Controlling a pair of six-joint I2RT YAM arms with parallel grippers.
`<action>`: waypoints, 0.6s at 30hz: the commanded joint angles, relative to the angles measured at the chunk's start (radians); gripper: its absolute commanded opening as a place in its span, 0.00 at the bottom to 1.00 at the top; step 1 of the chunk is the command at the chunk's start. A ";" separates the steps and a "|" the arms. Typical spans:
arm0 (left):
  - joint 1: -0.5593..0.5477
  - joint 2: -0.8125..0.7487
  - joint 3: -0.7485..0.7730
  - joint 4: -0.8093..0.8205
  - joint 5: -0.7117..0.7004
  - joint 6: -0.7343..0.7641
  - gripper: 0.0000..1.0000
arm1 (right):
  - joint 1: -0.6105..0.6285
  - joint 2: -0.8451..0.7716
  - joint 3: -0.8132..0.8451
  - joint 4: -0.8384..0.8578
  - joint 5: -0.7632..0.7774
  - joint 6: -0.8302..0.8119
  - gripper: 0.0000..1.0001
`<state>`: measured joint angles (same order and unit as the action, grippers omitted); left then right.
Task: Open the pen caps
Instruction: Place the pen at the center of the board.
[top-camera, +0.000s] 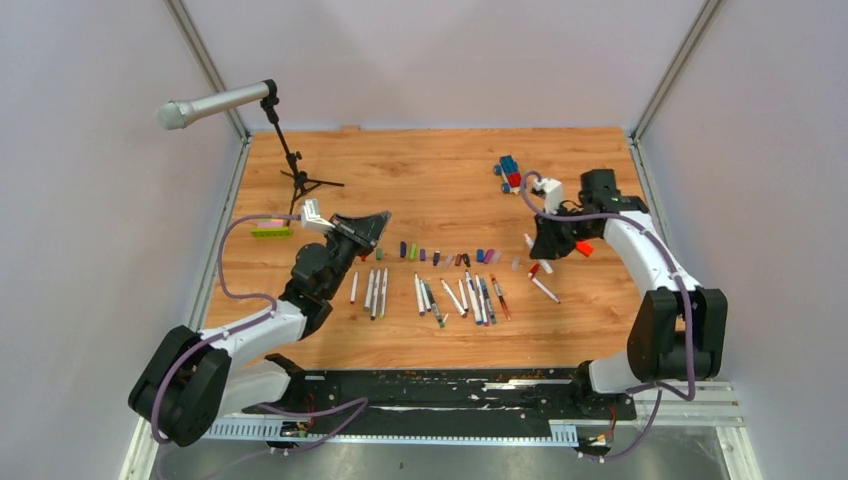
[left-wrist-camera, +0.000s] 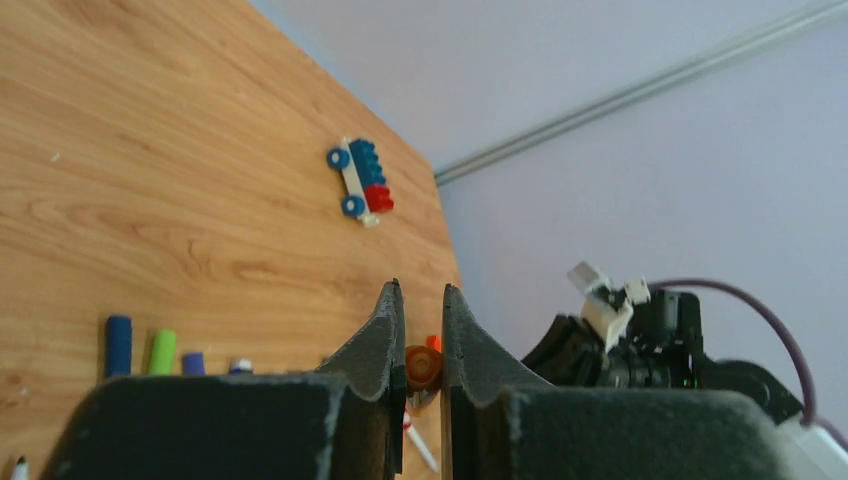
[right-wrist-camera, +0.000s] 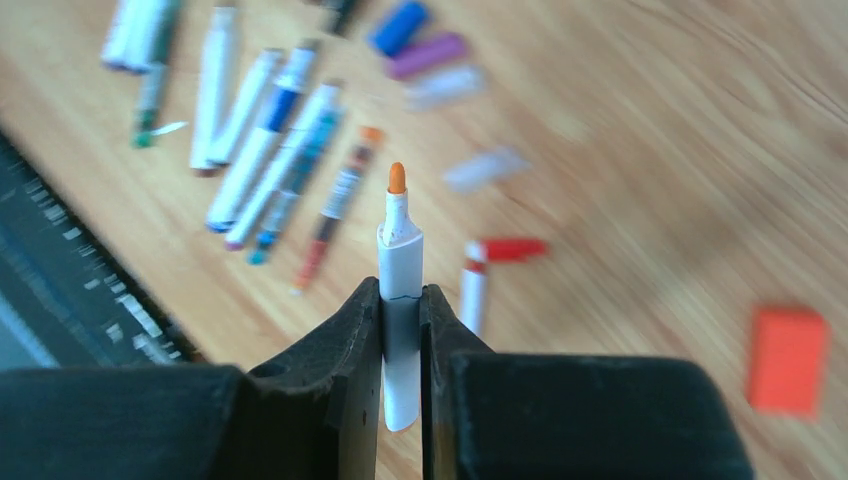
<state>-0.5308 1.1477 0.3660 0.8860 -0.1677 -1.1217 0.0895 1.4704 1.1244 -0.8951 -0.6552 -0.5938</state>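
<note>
In the left wrist view my left gripper is shut on a small orange pen cap, seen end-on between the fingers. My right gripper is shut on a white pen that points away from it, its orange tip bare. From above, the left gripper hovers left of the row of loose pen caps. The right gripper is at the right end of that row. Several uncapped pens lie side by side below the caps. A pen with a red cap lies just past the right gripper.
An orange block lies beside the right gripper. A blue-and-red toy car sits at the back. A green-yellow brick bar lies at the left. A microphone on a tripod stands back left.
</note>
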 joint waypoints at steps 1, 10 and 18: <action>-0.004 -0.091 -0.057 -0.048 0.154 0.062 0.00 | -0.118 -0.063 -0.095 0.165 0.197 0.071 0.00; -0.004 -0.357 -0.096 -0.350 0.204 0.171 0.00 | -0.144 -0.046 -0.209 0.197 0.420 0.043 0.02; -0.005 -0.472 -0.149 -0.411 0.193 0.162 0.00 | -0.145 0.021 -0.225 0.162 0.454 -0.017 0.05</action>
<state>-0.5308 0.6930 0.2375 0.5201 0.0185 -0.9836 -0.0494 1.4597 0.9035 -0.7395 -0.2356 -0.5755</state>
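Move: With the uncapped orange pen already in my right hand, the bare patch of board it is going to lies about 11 cm to the right, 1 cm back and some 11 cm below. The uncapped red pen is roughly 5 cm right and 4 cm back, its red cap 2 cm right and 1 cm ahead, the red block 15 cm right and 9 cm ahead. From my left hand that patch is about 45 cm right, 7 cm back and 21 cm below. I sweep my right hand about 11 cm to the right, quickly at first, then slower and sinking some 7.5 cm in all, to the bare board right of the red pen; the wrist turns clockwise and tips the fingers steeper downward, keeping the orange pen pinched. Meanwhile I draw my left hand back about 7.5 cm, still gripping the orange cap. ##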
